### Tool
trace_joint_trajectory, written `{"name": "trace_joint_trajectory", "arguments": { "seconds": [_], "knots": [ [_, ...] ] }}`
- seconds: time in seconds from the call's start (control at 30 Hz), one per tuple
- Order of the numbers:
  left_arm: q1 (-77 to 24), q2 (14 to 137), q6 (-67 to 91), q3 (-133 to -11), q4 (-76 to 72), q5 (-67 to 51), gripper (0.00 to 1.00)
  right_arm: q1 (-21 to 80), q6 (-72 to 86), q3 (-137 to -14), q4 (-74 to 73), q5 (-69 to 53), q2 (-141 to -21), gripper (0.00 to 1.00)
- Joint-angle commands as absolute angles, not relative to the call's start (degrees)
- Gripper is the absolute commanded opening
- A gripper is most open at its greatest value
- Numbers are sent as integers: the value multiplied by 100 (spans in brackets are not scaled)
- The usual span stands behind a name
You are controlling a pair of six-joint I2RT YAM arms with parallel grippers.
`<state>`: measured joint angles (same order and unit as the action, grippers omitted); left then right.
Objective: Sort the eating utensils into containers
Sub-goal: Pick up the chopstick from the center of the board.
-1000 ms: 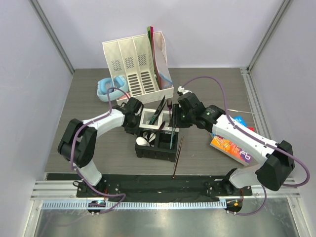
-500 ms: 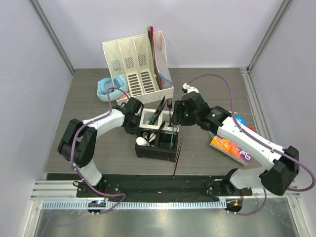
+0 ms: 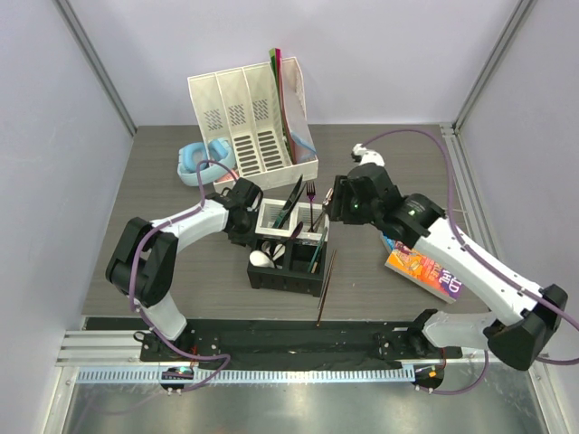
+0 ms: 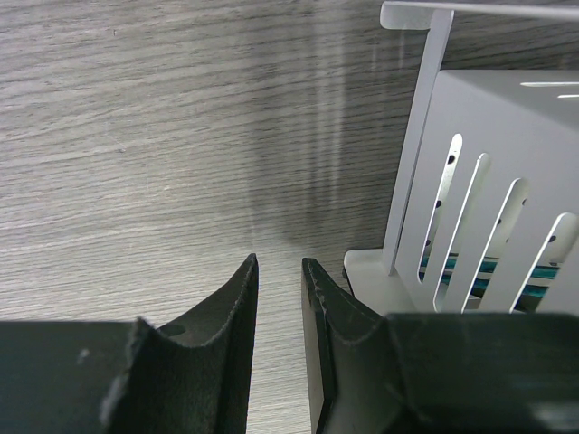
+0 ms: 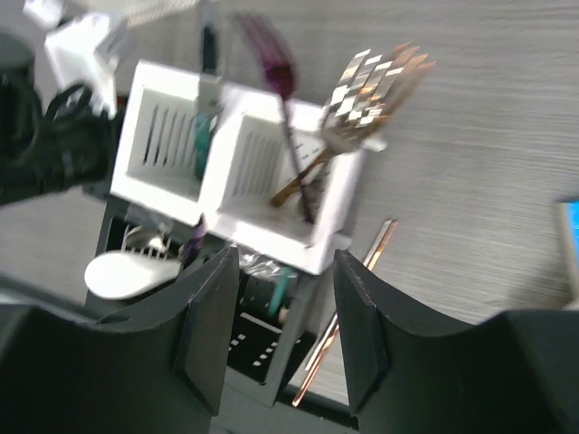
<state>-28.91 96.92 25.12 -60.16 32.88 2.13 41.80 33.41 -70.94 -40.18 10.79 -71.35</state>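
Observation:
The containers are a four-cell caddy (image 3: pixel 271 276), two white cells behind two black ones. A metal fork (image 5: pixel 375 86), a purple utensil (image 5: pixel 271 59) and a black piece (image 3: pixel 294 194) stand in the white cells. A white spoon (image 3: pixel 261 258) lies in a black cell. Thin brown chopsticks (image 3: pixel 326 285) lie on the table against the caddy's right side. My left gripper (image 3: pixel 249 217) sits low beside the caddy's left wall (image 4: pixel 488 181), jaws slightly apart with only table between them. My right gripper (image 5: pixel 285 262) hovers open above the caddy's right edge, empty.
A tall white file organiser (image 3: pixel 253 117) stands behind the caddy, with blue headphones (image 3: pixel 194 161) to its left. A colourful book (image 3: pixel 425 267) lies on the right under my right arm. Grey walls close the table's sides and back.
My right gripper has risen and drawn back to the right, away from the caddy, and its jaws have widened. The left arm and the caddy have stayed put.

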Motion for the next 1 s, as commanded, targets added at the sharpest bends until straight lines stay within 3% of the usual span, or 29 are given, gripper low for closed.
{"name": "trace_joint_trajectory", "arguments": {
  "seconds": [0.0, 0.2, 0.4, 0.63, 0.97],
  "knots": [
    [-2918, 9738, 2540, -6065, 2988, 79, 26, 3693, 3699, -7330, -4341, 2205, -6680, 52],
    [-2927, 9738, 2522, -6064, 2980, 79, 26, 2402, 4279, -7979, -5255, 3116, -7022, 53],
    [-2927, 9686, 2523, -6073, 3014, 123, 26, 953, 5621, -8498, -5844, 3226, -7812, 53],
    [-2927, 9580, 2496, -5977, 3006, 281, 26, -1192, 6302, -7902, -5687, 2145, -8454, 50],
    [-2918, 9598, 2487, -5959, 2988, 316, 26, -1995, 5801, -8375, -4685, 1145, -9966, 52]
  ]
}}
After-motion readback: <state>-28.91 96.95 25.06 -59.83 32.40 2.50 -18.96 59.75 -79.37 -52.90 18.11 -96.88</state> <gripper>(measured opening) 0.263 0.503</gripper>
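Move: The metal chopstick lies flat near the table's right edge, roughly 36 cm to the right of the right hand, about 13 cm farther out and 23 cm below. The stack of books is about 31 cm right, level fore and aft; the white box of forks and knives is some 12 cm left and 8 cm ahead, and two wooden chopsticks lie about 12 cm back and 2 cm left. From the left hand the metal chopstick is around 63 cm right and 11 cm ahead. Empty and already open, the right hand heads for the metal chopstick, sweeping some 36 cm to the right away from the boxes while working a little forward. It rises slightly at first, then sinks well below its starting height, the wrist swinging about 85 degrees clockwise and tipping the fingers more steeply down. It touches nothing by the end and is still above the table. ##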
